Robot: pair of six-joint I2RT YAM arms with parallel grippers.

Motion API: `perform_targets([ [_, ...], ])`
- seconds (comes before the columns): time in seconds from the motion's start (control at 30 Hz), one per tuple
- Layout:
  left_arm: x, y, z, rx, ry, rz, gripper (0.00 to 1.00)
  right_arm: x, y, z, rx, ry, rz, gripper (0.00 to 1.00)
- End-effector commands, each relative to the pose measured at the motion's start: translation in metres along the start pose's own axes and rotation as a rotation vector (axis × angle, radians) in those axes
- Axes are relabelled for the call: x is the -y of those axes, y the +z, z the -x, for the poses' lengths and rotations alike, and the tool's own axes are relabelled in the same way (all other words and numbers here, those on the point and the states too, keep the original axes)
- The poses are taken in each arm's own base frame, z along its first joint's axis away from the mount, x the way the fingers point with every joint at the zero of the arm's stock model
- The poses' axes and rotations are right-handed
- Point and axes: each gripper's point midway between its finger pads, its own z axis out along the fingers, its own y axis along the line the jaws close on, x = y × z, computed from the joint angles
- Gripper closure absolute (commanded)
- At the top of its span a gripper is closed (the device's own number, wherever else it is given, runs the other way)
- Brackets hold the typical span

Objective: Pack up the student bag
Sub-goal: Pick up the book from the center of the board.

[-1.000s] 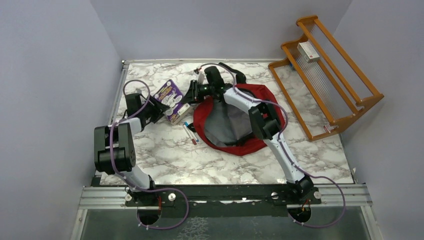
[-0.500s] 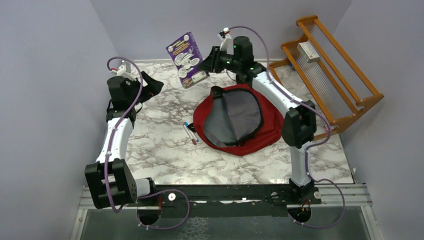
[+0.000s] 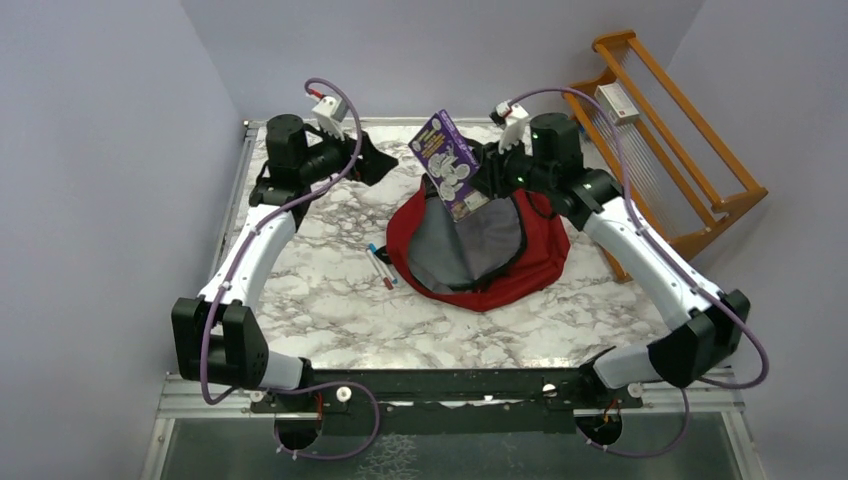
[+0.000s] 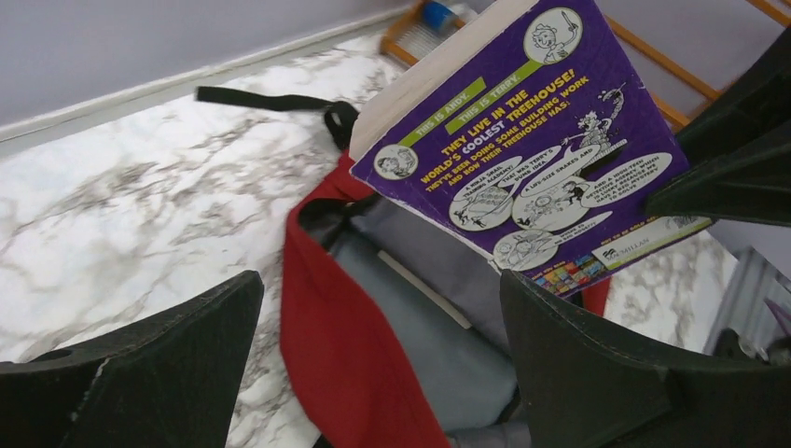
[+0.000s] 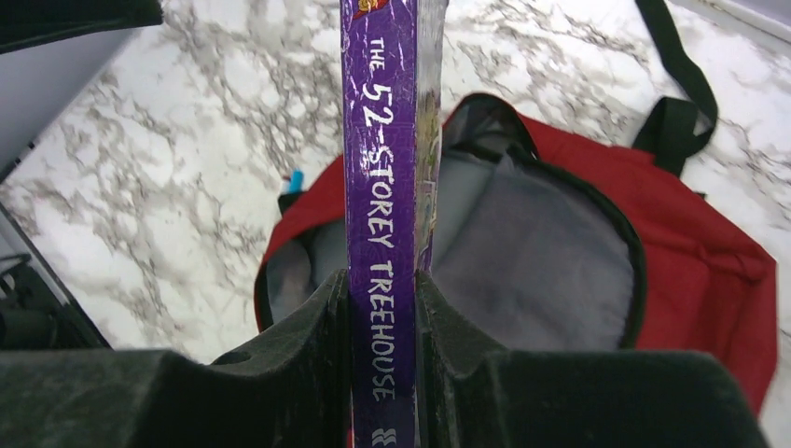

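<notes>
The student bag (image 3: pixel 520 262), a red backpack with grey lining, lies open in the middle of the table. My right gripper (image 3: pixel 484 172) is shut on a purple paperback book (image 3: pixel 447 163) and holds it tilted above the bag's mouth. In the right wrist view the fingers (image 5: pixel 308 345) squeeze the book's spine (image 5: pixel 381 187) over the grey lining (image 5: pixel 532 261). My left gripper (image 3: pixel 376 158) hovers open and holding nothing, left of the book, near the table's back edge. Its wrist view looks past its fingers (image 4: pixel 187 345) at the book (image 4: pixel 532 159) and the bag's red rim (image 4: pixel 336 336).
Several pens (image 3: pixel 381 266) lie on the marble just left of the bag. A wooden rack (image 3: pixel 690 190) stands at the back right with a small white box (image 3: pixel 617 102) on it. The bag's black strap (image 5: pixel 679 79) trails toward the back wall.
The right gripper lifted the book off the table left of the bag and carried it over the bag's opening. The left gripper opened wide and swung up toward the back.
</notes>
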Motion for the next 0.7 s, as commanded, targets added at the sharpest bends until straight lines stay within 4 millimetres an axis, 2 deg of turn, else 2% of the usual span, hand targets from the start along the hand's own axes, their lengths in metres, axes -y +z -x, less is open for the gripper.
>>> perform_targets([
  [0.0, 0.057, 0.010, -0.013, -0.025, 0.122, -0.234, 0.04, -0.005, -0.048, -0.017, -0.036, -0.108, -0.018, 0.99],
  [0.13, 0.101, -0.003, -0.032, -0.004, 0.185, -0.395, 0.04, -0.031, -0.084, -0.039, -0.062, -0.129, 0.085, 0.99],
  [0.3, 0.141, -0.016, -0.064, -0.045, 0.352, -0.580, 0.04, -0.053, -0.110, -0.057, -0.093, -0.173, 0.201, 0.99],
  [0.37, 0.151, -0.025, -0.072, -0.038, 0.453, -0.645, 0.03, -0.061, -0.118, -0.062, -0.105, -0.205, 0.253, 0.99],
  [0.47, 0.155, -0.035, -0.078, -0.040, 0.556, -0.668, 0.03, -0.071, -0.129, -0.068, -0.115, -0.238, 0.312, 0.99],
  [0.57, 0.159, -0.042, -0.080, -0.035, 0.586, -0.683, 0.03, -0.087, -0.138, -0.070, -0.109, -0.266, 0.409, 0.99],
  [0.67, 0.176, -0.053, -0.081, -0.025, 0.566, -0.799, 0.06, -0.101, -0.143, -0.068, -0.090, -0.287, 0.500, 0.99],
])
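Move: The right hand still grips the book, whose middle lies about 7 cm left and 3 cm ahead, 3 cm lower. Below that hand is the open bag, centred some 3 cm back, 1 cm right and 24 cm down; the pens lie about 8 cm back, 23 cm left and 28 cm down. From the empty left hand the book is 16 cm right, 2 cm back and 4 cm lower. Right hand draws the held book back 16 cm, turning counter-clockwise; open left swings 17 cm back-right, towards the book. ##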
